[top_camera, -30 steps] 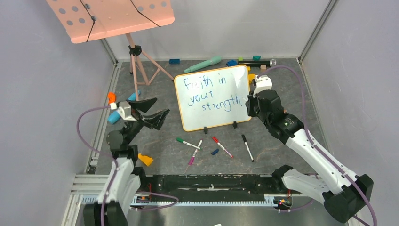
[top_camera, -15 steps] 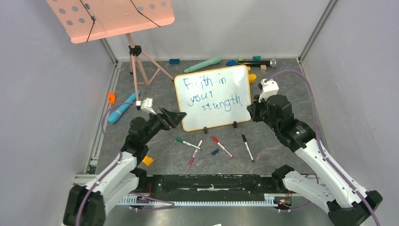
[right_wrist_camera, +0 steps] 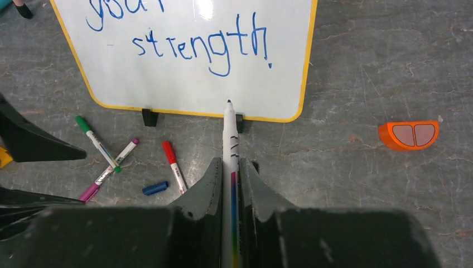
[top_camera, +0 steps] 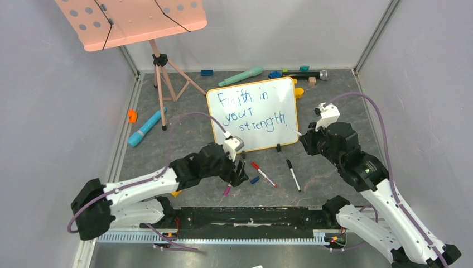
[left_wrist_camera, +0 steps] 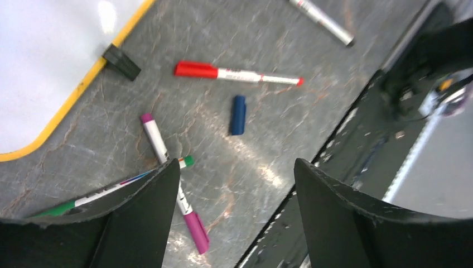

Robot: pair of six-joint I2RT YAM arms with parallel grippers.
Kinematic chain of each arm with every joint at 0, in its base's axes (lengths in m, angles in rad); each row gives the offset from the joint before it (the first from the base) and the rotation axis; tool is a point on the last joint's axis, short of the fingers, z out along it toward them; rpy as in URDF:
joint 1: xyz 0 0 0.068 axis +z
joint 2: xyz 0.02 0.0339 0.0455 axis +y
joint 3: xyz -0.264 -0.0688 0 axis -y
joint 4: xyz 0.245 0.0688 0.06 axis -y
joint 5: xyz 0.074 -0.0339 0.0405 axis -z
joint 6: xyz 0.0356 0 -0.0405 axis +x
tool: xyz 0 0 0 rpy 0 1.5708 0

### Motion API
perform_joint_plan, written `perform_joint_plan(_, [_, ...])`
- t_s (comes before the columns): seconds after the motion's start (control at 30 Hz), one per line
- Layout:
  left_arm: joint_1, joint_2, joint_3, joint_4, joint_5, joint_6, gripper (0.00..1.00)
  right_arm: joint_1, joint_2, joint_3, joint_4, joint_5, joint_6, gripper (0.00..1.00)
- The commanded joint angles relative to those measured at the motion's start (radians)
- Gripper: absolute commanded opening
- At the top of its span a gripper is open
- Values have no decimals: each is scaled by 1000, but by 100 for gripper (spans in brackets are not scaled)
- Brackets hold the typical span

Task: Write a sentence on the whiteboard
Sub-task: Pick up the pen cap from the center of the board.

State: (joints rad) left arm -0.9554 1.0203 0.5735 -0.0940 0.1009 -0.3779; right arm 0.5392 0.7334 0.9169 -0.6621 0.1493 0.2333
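Note:
The whiteboard stands on two black clip feet mid-table, with the blue sentence "Faith in your strength!" on it. My right gripper is just right of the board's lower right corner, shut on a white marker whose uncapped tip points at the board's bottom edge. The word "strength!" shows above that tip. My left gripper hovers open over loose markers in front of the board. Between and under its fingers lie a purple marker and a green one. A blue cap lies just ahead.
A red marker and a black marker lie in front of the board. A pink music stand on a tripod rises at the back left. Toys line the back wall; an orange half-round piece lies right of the board.
My left arm swung from the table's left side down and right to above the loose markers, its jaws narrowing a little. My right gripper drew back from the board with the marker.

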Motion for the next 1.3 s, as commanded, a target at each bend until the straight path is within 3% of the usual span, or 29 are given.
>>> perform_joint_plan(0.0, [-71, 129, 102, -78, -55, 204, 82, -3, -30, -4, -8, -19, 30, 0])
perform_joint_plan(0.47, [-180, 495, 261, -107, -81, 316, 66, -3, -26, -6, 4, -33, 47, 0])
perform_joint_plan(0.67, [-181, 573, 289, -61, -96, 332, 59, -3, -40, -8, 4, -26, 50, 0])
perform_joint_plan(0.8, [-180, 625, 300, -50, -181, 335, 57, -4, -54, -22, 2, -24, 58, 0])
perform_joint_plan(0.9, [-180, 657, 301, -27, -133, 355, 55, -3, -61, -33, -7, -25, 64, 0])
perform_joint_plan(1.0, [-180, 688, 309, -40, -106, 376, 44, -5, -72, -46, -33, -26, 78, 0])
perform_joint_plan(1.07, [-180, 688, 288, -29, -58, 424, 27, -3, -78, -52, -63, -27, 97, 0])
perform_joint_plan(1.13, [-180, 672, 259, -13, -49, 443, 3, -4, -70, -53, -99, -59, 107, 0])
perform_joint_plan(1.27, [-181, 580, 170, 82, -80, 460, 2, -3, -78, -67, -144, -130, 135, 0])
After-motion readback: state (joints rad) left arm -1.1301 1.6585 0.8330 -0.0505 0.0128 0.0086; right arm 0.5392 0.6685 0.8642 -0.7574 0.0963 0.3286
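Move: The blue pen cap lies on the tabletop some 7 cm to the left gripper's right, level with it fore and aft, and about 11 cm below. Beyond the cap, the red marker's middle is about 11 cm to the gripper's right and 2 cm farther out; the purple marker's is 3 cm to its left, level fore and aft. From the right hand, the cap is roughly 17 cm left, 7 cm back and 22 cm down. Bring the left gripper down about 11 cm and some 6 cm to the right onto the blue cap, easing back a little first, then forward again. Tip the fingers more steeply down while turning them about 20 degrees clockwise, narrow them on the way, then shut them on the cap's near part. Keep the uncapped marker gripped in the right hand as it draws slightly back and down. ##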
